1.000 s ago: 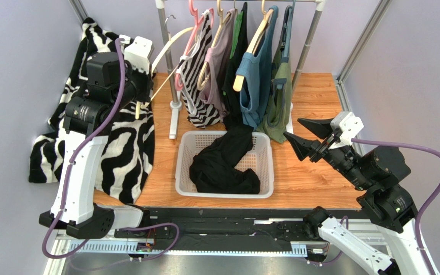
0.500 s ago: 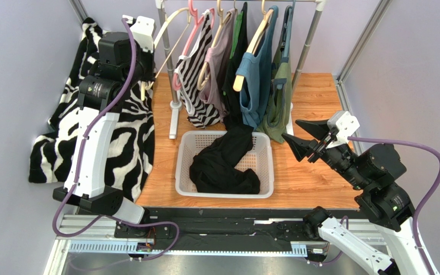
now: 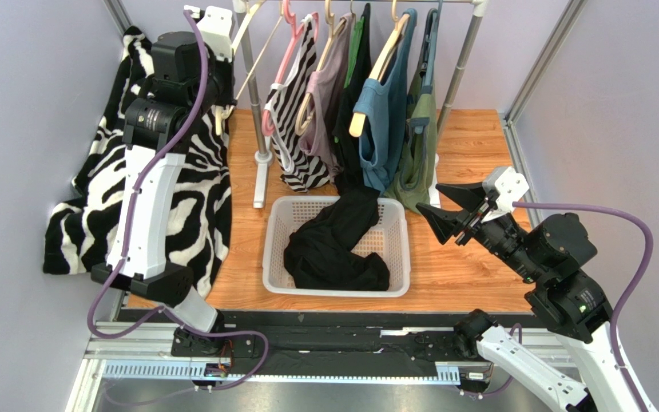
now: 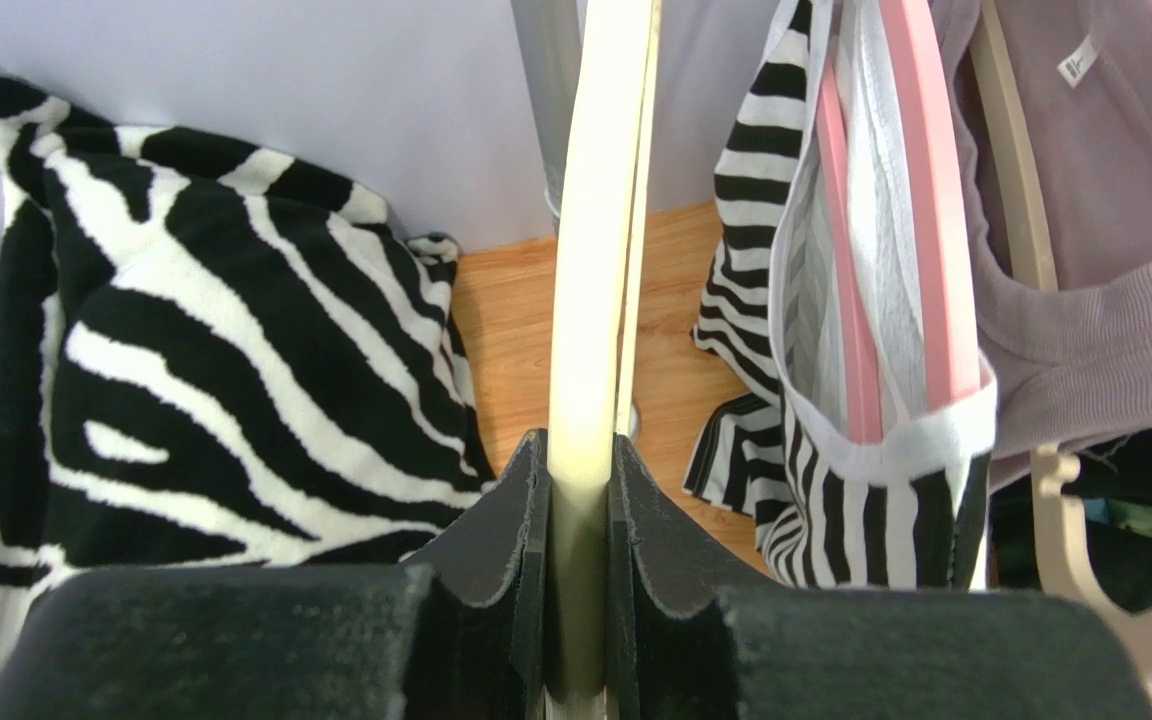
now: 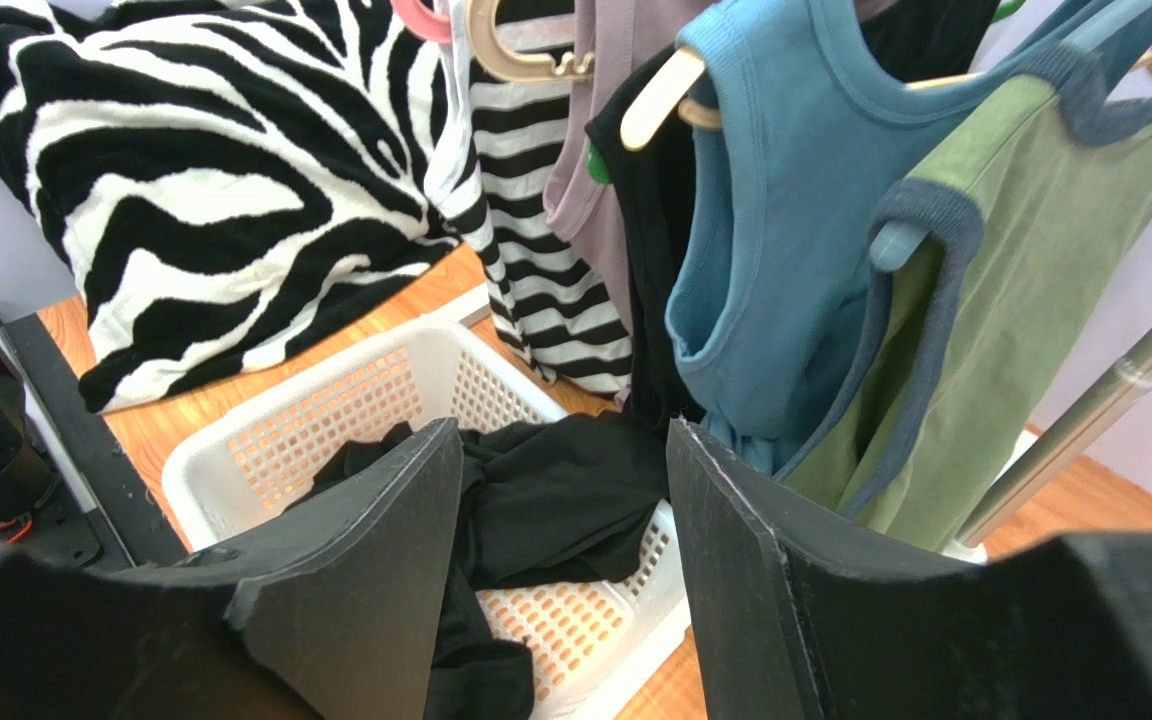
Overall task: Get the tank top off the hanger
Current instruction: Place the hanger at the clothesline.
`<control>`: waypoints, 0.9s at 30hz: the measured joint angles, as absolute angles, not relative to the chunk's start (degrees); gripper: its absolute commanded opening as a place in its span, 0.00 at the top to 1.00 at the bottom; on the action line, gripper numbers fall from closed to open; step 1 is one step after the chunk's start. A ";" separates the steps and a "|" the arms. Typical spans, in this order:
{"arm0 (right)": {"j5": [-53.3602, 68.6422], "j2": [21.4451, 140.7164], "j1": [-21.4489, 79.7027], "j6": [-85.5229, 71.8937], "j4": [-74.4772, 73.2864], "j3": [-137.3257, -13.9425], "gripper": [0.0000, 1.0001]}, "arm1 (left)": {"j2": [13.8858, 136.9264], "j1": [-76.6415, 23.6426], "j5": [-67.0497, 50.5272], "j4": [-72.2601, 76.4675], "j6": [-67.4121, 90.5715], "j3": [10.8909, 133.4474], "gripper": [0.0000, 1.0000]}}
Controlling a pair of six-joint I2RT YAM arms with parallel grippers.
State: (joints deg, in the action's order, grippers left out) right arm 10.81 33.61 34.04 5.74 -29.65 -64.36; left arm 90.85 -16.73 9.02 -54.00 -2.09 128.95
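Observation:
My left gripper (image 4: 579, 450) is shut on a bare cream hanger (image 4: 597, 225), which runs up between the jaws. In the top view that gripper (image 3: 224, 26) is raised at the back left, with the hanger (image 3: 248, 15) beside the rack's left post (image 3: 254, 94). A zebra-patterned blanket lies spread over the table's left side and shows below the left wrist too (image 4: 207, 360). My right gripper (image 3: 432, 199) hovers open right of the basket, nothing between its fingers (image 5: 564, 435).
A white basket (image 3: 277, 249) in the middle holds a black garment (image 3: 333, 253). On the rack hang several tops: striped on a pink hanger (image 3: 294, 103), mauve (image 3: 324, 86), blue (image 3: 384, 112), green (image 3: 417, 163). Grey walls close both sides.
My left arm has lifted the cream hanger up and back, from over the zebra blanket to the rack's left post. The right gripper has drifted slightly left, still open.

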 measured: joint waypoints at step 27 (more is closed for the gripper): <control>7.27 41.36 33.95 -2.50 -25.74 -58.30 0.30 | 96.92 -16.73 7.62 -52.60 0.05 128.51 0.82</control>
State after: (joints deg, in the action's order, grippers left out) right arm 7.27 41.36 33.95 -2.50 -25.74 -58.30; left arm 96.92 -16.73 7.62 -52.60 0.05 128.51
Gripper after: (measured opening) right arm 0.622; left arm 0.187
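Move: The left hand holds the bare hanger near one end. Its hanging place on the clothesline is about 16 cm ahead, 6 cm right and some 5 cm higher. The left post's top stands roughly 3 cm left of that place. The pink hanger's hook is some 5 cm right of it, and the striped tank top hangs about 10 cm ahead of the hand, 13 cm right and 12 cm below. From the right hand the hanging place is about 38 cm ahead, 29 cm left, 10 cm up. Still pinching the hanger, the left hand sets its hook over the clothesline between the left post and the pink hanger: forward about 3.5 cm and slightly right, sinking some 4 cm, most of the forward travel coming first, with a slight downward tip. The empty, open right hand sinks about 6 cm, then also swings forward and left towards the basket, tipping down some 15 degrees. ##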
